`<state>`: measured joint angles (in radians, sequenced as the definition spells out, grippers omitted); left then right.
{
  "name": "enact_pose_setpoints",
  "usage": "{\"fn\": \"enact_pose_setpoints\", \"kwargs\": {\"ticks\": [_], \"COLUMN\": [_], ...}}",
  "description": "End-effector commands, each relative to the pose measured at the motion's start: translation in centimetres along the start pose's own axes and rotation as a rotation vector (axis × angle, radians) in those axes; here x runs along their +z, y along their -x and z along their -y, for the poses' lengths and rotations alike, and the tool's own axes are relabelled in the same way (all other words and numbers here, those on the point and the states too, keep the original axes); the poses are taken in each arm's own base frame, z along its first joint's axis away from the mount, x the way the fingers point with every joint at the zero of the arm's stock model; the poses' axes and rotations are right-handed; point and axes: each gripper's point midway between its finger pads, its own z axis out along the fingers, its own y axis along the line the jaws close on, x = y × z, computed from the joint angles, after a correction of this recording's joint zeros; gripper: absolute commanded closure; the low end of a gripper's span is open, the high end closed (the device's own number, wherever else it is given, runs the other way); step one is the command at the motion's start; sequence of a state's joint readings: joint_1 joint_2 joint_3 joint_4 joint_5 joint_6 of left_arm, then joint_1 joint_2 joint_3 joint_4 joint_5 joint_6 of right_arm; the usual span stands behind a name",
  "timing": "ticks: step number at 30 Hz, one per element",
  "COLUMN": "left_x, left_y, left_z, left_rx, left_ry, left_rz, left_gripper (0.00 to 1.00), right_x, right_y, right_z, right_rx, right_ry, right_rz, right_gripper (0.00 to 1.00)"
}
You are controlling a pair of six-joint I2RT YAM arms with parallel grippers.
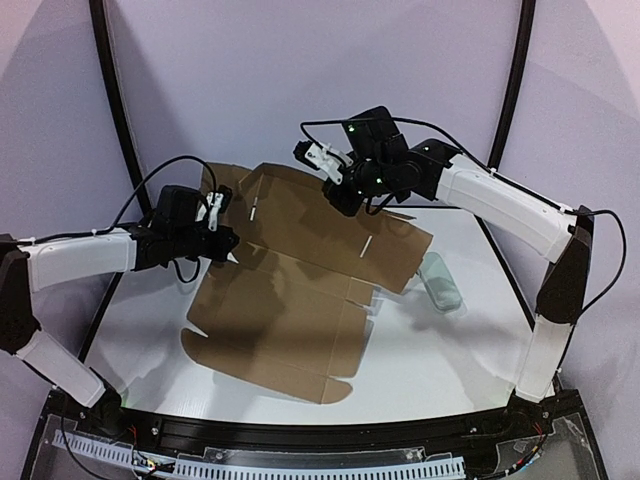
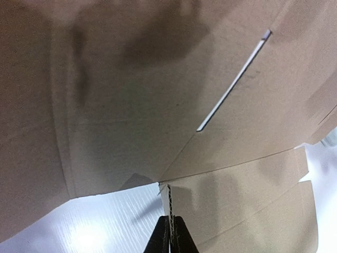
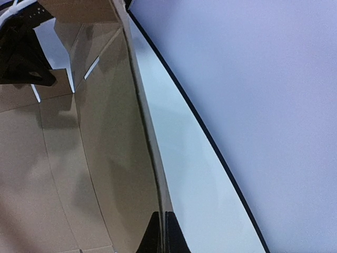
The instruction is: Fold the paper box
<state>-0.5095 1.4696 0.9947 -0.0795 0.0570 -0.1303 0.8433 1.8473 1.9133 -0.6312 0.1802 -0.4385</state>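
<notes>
The paper box (image 1: 290,300) is a large brown cardboard sheet with flaps and slits, lying mostly flat at the table's middle. Its far panels are lifted into a low wall. My left gripper (image 1: 230,252) sits at the box's left side. In the left wrist view this left gripper (image 2: 171,227) is shut on the corrugated edge of a flap of the box (image 2: 158,105). My right gripper (image 1: 337,197) is at the raised far wall. In the right wrist view the right gripper (image 3: 162,224) is shut on the top edge of that standing wall of the box (image 3: 105,158).
A small pale grey-green case (image 1: 440,281) lies on the white table (image 1: 470,350) just right of the box. A black curved frame (image 1: 512,90) rims the table at the front. The table's far edge (image 3: 210,142) runs close behind the raised wall.
</notes>
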Motion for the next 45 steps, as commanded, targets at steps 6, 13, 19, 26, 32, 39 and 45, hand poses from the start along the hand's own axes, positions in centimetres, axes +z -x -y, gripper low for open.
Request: {"fn": "enact_pose_setpoints", "kwargs": {"ticks": [6,13,19,26,32,39,45], "left_x": [1.7,3.8,5.4,4.4,2.2,-4.6,-10.1], "left_y": [-1.5,-2.1,-3.1,-2.1,-3.2,-2.8,-1.0], "left_z": [4.9,6.5,7.1,6.3,5.2,4.6,-0.6], "left_rx": [0.318,0.469,0.433,0.356,0.297,0.136,-0.013], "left_ry": [-0.005,0.193,0.228,0.275,0.286,0.203,0.395], "left_rz": [-0.102,-0.091,-0.085,-0.012,0.005,0.143,0.267], "left_gripper": [0.99,0.99,0.99,0.88,0.58,0.02,0.01], "right_x": [0.3,1.2,1.9,3.2,4.6,6.6,7.9], "right_y": [1.8,0.7,-0.4,-1.0,-2.5,-4.0,-5.1], "right_z": [-0.8,-1.7,-1.5,-0.5,0.7,0.8,-0.3], "right_rx": [0.043,-0.002,-0.038,-0.06,-0.16,-0.236,-0.398], "right_ry": [0.049,0.034,-0.018,-0.091,-0.163,-0.172,-0.196], "right_rz": [0.079,0.064,0.034,0.003,-0.025,-0.044,-0.006], "right_gripper": [1.0,1.0,1.0,1.0,1.0,1.0,1.0]}}
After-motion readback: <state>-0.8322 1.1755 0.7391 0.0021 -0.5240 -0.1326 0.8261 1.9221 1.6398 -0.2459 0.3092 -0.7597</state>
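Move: The left hand already pinches the box's left flap; the crease corner it is taken to lies roughly 5 cm right and 6 below, level ahead. From this hand the left slot is some 4 cm right, 4 ahead and 2 above, the raised panel's middle about 15 right, 3 ahead and 3 above. The right hand still grips that panel's top edge, its middle about 2 cm left, 3 back and 8 below. Left takes the flap 7 cm down-right, lets go, retreats up-left-back; right lowers the pinched panel about 7 cm, forward. ##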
